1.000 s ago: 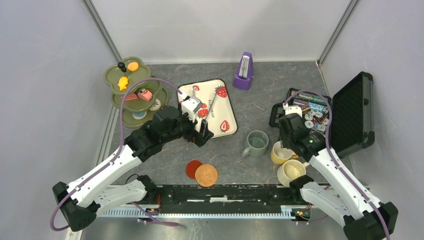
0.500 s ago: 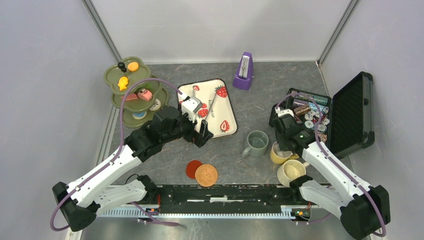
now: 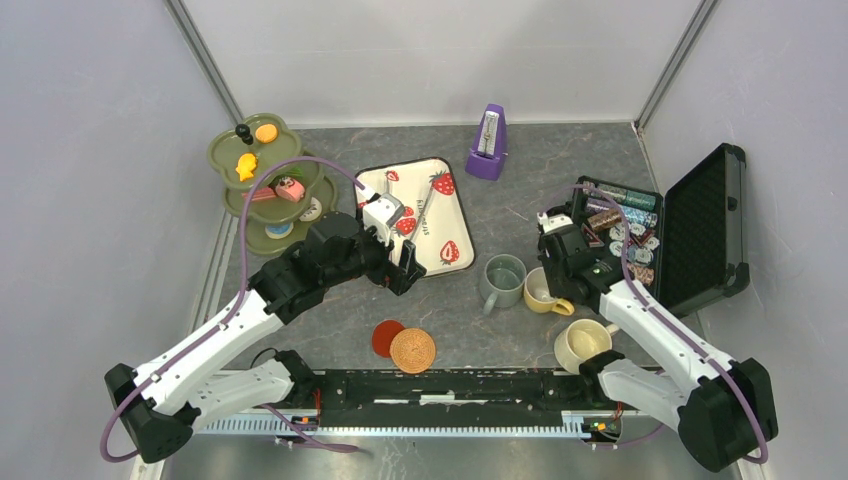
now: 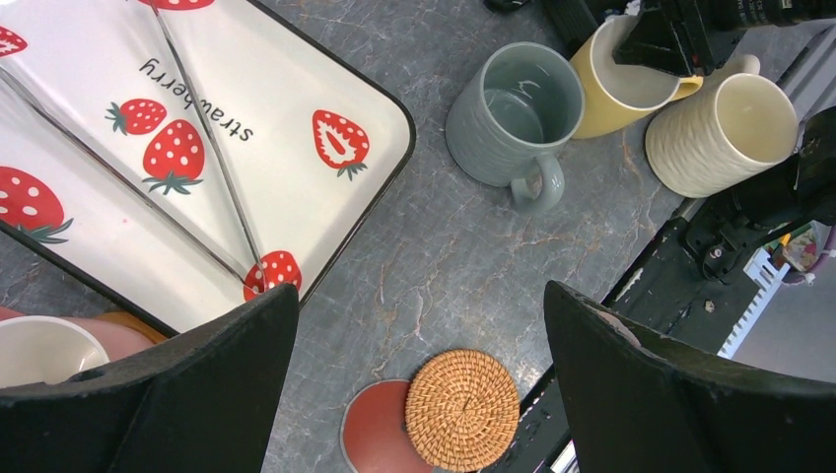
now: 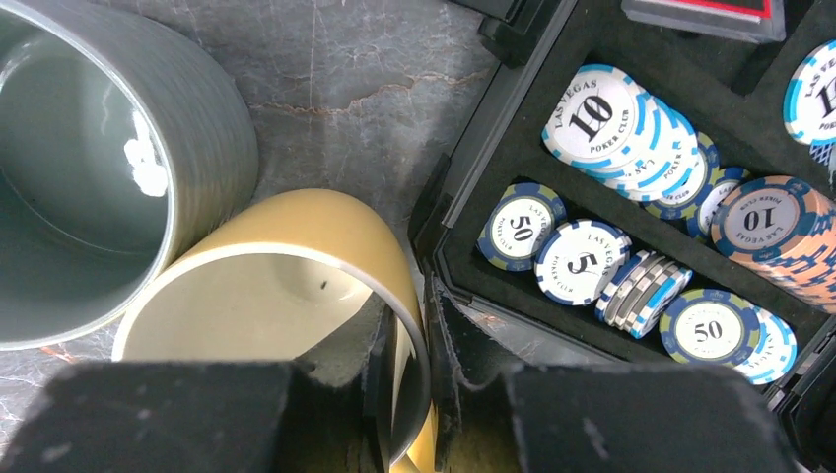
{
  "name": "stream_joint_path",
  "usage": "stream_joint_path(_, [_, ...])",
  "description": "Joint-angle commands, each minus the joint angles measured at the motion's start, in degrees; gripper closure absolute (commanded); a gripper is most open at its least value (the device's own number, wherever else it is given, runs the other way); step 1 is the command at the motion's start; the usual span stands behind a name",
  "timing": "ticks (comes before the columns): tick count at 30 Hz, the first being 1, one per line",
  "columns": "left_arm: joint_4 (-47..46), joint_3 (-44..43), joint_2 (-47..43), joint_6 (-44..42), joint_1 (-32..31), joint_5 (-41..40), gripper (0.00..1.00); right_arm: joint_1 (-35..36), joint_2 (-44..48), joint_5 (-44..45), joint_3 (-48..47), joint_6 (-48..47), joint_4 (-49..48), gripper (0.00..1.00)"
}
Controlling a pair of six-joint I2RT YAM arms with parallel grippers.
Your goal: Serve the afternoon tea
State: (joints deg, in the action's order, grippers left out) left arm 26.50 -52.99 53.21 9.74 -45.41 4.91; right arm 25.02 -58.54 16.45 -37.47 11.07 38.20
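Note:
My right gripper is shut on the rim of the yellow mug, one finger inside it and one outside. That mug touches the grey-green mug. The cream mug stands nearer the front. My left gripper hangs open and empty above the near edge of the tray. A pink mug shows at the edge of the left wrist view. A wicker coaster overlaps a red coaster. The olive tiered stand holds small toys.
A white strawberry tray lies mid-table. The purple metronome stands at the back. An open black case of poker chips sits right beside my right gripper. The arms' black base rail runs along the front edge.
My right gripper has shut on the yellow mug's rim and moved left with it, up against the grey-green mug, which shifted slightly left. The left arm has not moved.

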Motion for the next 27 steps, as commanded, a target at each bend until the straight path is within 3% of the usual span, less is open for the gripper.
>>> stream_joint_path(1, [-0.97, -1.92, 0.03, -0.36, -0.21, 0.01, 0.00, -0.05, 1.79, 0.16, -4.47, -1.75, -2.90, 0.99])
stream_joint_path(15, [0.13, -6.98, 7.42, 6.28, -0.21, 3.86, 0.00, -0.06, 6.88, -1.14, -15.64, -1.59, 2.58, 1.00])
stream_joint_path(22, [-4.15, -9.94, 12.05, 19.85, -0.68, 7.34, 0.04, 0.00, 7.44, -10.44, -18.12, -1.02, -8.35, 1.00])
stream_joint_path(27, [-6.26, -12.80, 13.07, 26.67, -4.95, -1.34, 0.07, 0.49, 3.06, -15.81, -19.84, 1.57, -14.89, 1.00])
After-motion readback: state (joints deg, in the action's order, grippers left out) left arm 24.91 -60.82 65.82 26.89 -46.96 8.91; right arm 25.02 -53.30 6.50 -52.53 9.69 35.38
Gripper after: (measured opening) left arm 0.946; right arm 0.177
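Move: The right hand already pinches the yellow mug's rim; the open left gripper lies about 31 cm to its left and 16 cm higher. The grey mug stands some 12 cm left and 1 cm ahead, the cream mug 6 cm right and 13 cm back, both about 3 cm lower. From the left hand, the yellow mug is some 27 cm right, 2 cm back and 19 cm below. The right hand lifts the pinched yellow mug about 12 cm, veering left; the left comes 5 cm right. ##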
